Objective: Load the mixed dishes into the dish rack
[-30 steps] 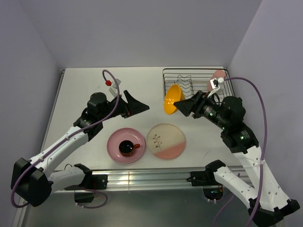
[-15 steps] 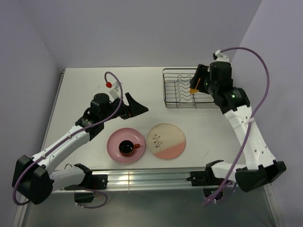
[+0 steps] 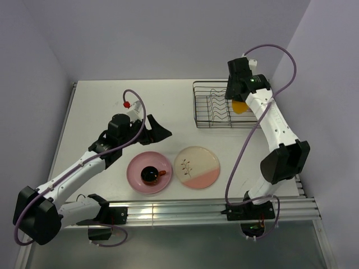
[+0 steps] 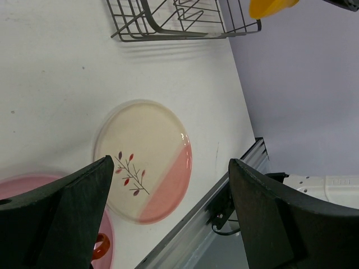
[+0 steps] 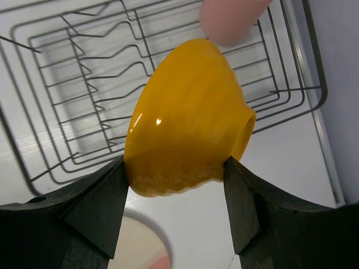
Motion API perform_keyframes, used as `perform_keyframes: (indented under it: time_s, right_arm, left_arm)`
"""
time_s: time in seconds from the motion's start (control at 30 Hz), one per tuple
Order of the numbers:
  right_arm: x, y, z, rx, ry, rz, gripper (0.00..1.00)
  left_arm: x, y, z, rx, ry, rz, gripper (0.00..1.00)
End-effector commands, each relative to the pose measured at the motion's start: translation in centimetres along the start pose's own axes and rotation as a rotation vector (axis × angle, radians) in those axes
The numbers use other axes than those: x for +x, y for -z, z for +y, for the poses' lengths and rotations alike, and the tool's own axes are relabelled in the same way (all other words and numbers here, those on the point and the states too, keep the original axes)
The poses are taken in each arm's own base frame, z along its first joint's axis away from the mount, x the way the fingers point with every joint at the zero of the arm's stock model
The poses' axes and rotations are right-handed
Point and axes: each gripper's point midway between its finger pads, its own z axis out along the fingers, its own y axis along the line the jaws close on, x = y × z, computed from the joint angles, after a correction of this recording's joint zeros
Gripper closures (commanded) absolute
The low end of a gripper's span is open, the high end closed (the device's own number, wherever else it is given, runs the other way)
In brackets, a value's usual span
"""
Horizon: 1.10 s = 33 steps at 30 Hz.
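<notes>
My right gripper [image 5: 176,168] is shut on the yellow bowl [image 5: 185,129] and holds it tilted above the right part of the dish rack [image 5: 84,84]. From above, the bowl [image 3: 240,107] shows under the right gripper [image 3: 238,101] at the rack [image 3: 210,106]. The pink tumbler [image 5: 230,19] lies at the rack's far right end; it is hidden from above. The cream plate [image 3: 197,167] and the pink plate [image 3: 134,168] with the red-orange cup [image 3: 149,175] on it lie near the front. My left gripper [image 3: 158,129] is open and empty, hovering above the table behind the plates.
The rack's wavy dividers [image 5: 112,67] stand in its left and middle part, with nothing in them. The metal rail [image 3: 185,210] runs along the table's front edge. The side walls stand close to the table's left and right edges.
The right arm has swung the yellow bowl from the rack's front left down and over to its right part. The left gripper has drifted slightly down and to the front.
</notes>
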Motion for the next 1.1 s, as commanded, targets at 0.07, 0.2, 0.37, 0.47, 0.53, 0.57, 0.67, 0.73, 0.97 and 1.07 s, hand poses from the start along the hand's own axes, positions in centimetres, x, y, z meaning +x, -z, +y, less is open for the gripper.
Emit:
perform_keyframes:
  time_s: [0.07,0.2,0.37,0.47,0.53,0.57,0.67,0.73,0.97,1.07]
  right_arm:
    - [0.0,-0.6,-3.0,0.157,0.006,0.019,1.00]
    - [1.1,-2.5,-3.7,0.210,0.017,0.065,1.00]
    - [1.3,-4.8,-3.7,0.230,0.009,0.094,1.00]
    - [1.3,-6.3,-3.4,0.249,0.021,0.112,1.00]
    - [1.4,-7.3,-3.1,0.258,0.024,0.134,1.00]
    - [1.4,-7.6,-3.2,0.266,0.025,0.134,1.00]
    - [1.3,-8.5,-3.1,0.287,0.031,0.137,1.00]
    - [1.4,-9.2,-3.0,0.296,0.036,0.149,1.00]
    - [2.3,-11.6,-2.9,0.335,0.042,0.186,1.00]
    - [2.7,-12.6,-3.0,0.352,0.048,0.200,1.00]
  left_arm:
    - [-0.5,0.7,-0.2,0.008,-0.048,-0.035,0.11]
    - [-0.2,0.5,0.0,0.016,-0.044,-0.025,0.11]
    - [0.1,0.5,-0.1,0.029,-0.043,-0.019,0.11]
    - [0.2,0.6,-0.1,0.028,-0.044,-0.015,0.11]
    - [0.2,0.6,0.1,0.023,-0.046,-0.012,0.11]
    - [0.3,0.6,0.2,0.020,-0.047,-0.012,0.11]
    - [0.3,0.5,0.5,0.007,-0.054,-0.016,0.11]
    - [0.5,0.3,1.1,-0.014,-0.052,-0.010,0.11]
    - [0.7,0.1,0.9,0.002,-0.052,0.002,0.11]
    - [0.6,0.1,0.8,0.003,-0.057,0.003,0.11]
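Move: The yellow bowl already hangs in the right gripper; its place, the open floor of the rack's right-hand part, is about 5 cm ahead of that hand, 5 cm to its right and some 18 cm below. The pink cup in the rack stands about 10 cm ahead and 12 cm right, and the wire plate slots lie roughly 8 cm ahead and 7 cm left. From the left hand the bowl's place is some 19 cm ahead, 37 cm right and 14 cm below. The yellow bowl is lowered into the rack's right-hand part beside the pink cup, still pinched by the right gripper, which sinks about 11 cm in all. It drifts some 5 cm right early in the descent, then pushes about 5 cm forward, while the wrist tips the fingers roughly 15 degrees further down. The grip stays unchanged. ##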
